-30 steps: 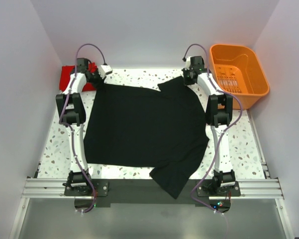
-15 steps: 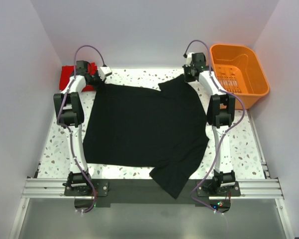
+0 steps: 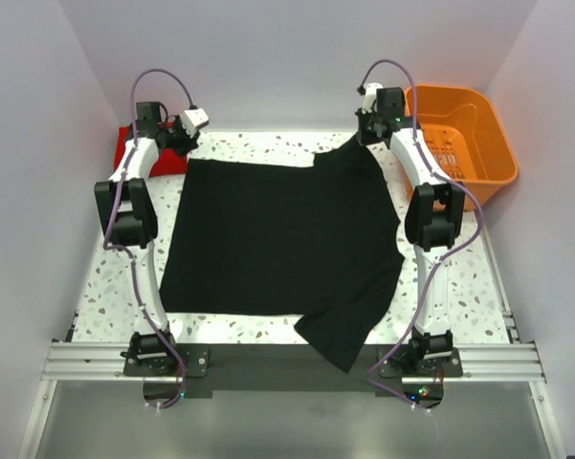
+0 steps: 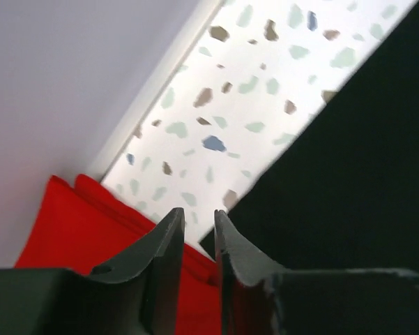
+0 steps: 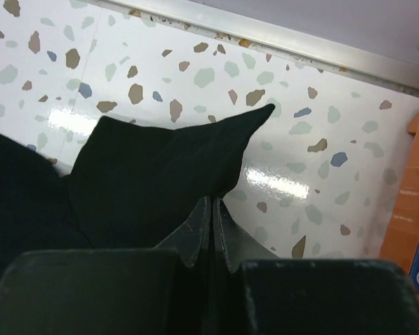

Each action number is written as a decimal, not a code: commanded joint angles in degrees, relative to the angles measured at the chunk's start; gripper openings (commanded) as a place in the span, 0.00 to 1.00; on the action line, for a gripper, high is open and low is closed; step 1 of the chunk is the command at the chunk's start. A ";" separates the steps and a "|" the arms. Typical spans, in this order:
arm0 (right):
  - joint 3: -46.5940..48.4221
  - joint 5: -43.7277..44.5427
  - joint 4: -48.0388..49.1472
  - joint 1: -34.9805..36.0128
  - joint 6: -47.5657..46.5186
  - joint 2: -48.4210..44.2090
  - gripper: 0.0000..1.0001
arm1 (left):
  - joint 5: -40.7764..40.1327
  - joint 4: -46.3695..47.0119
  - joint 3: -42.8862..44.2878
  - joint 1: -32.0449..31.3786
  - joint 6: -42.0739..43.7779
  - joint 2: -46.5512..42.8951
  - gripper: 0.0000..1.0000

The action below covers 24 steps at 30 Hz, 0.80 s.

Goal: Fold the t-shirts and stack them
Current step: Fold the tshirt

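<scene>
The black t-shirt (image 3: 277, 239) lies spread flat over the middle of the table, one sleeve hanging over the near edge. My right gripper (image 3: 366, 134) (image 5: 213, 201) is shut on the shirt's far right sleeve (image 5: 153, 181), held a little off the table. My left gripper (image 3: 180, 140) (image 4: 197, 213) is open by a narrow gap with nothing between its fingers, just above the far left corner of the black t-shirt (image 4: 348, 160). The folded red t-shirt (image 3: 134, 151) (image 4: 77, 223) lies under and left of that gripper, by the back wall.
An orange basket (image 3: 459, 129) (image 5: 411, 209) stands at the far right, close to my right gripper. White walls close in the table at the back and on both sides. Bare speckled tabletop (image 3: 258, 148) shows between the two grippers.
My left gripper has let go of the black shirt's far left corner and drawn back from it. My right gripper has lifted the far right sleeve straight up.
</scene>
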 commanded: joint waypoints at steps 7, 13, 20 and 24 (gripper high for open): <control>0.79 -1.39 1.57 -0.46 -1.24 -0.83 0.00 | -3.37 0.87 7.60 0.31 -4.81 6.78 0.35; 2.12 -1.30 1.13 -0.54 -2.21 0.31 0.00 | -4.69 -1.23 9.53 0.40 -4.28 10.21 0.40; 2.12 -0.95 0.95 -0.63 -2.82 0.49 0.00 | -5.84 -8.43 14.99 0.75 -4.89 15.05 0.41; 2.12 -0.60 1.04 -0.54 -3.17 0.40 0.00 | -6.45 -13.36 16.40 0.92 -5.42 16.28 0.41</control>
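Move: The loose far-left corner of the black t-shirt lies flat about 3 cm ahead of the left hand, 2 cm to its left and 8 cm below. The folded red t-shirt beside that corner has its middle some 5 cm ahead of the hand and 11 cm to its left; the table's far edge is roughly 10 cm straight ahead. From the right hand, the corner is about 42 cm left, 1 cm ahead and 13 cm below. The black t-shirt's loose corner is gone for again: the left hand eases about 2 cm forward with a slight rise, then drops some 7 cm below its start and drifts a little left, fingers spreading wider and tipping down slightly until they straddle the corner, not yet closed. The right hand stays almost in place, raised, still pinching the shirt's other far end. ##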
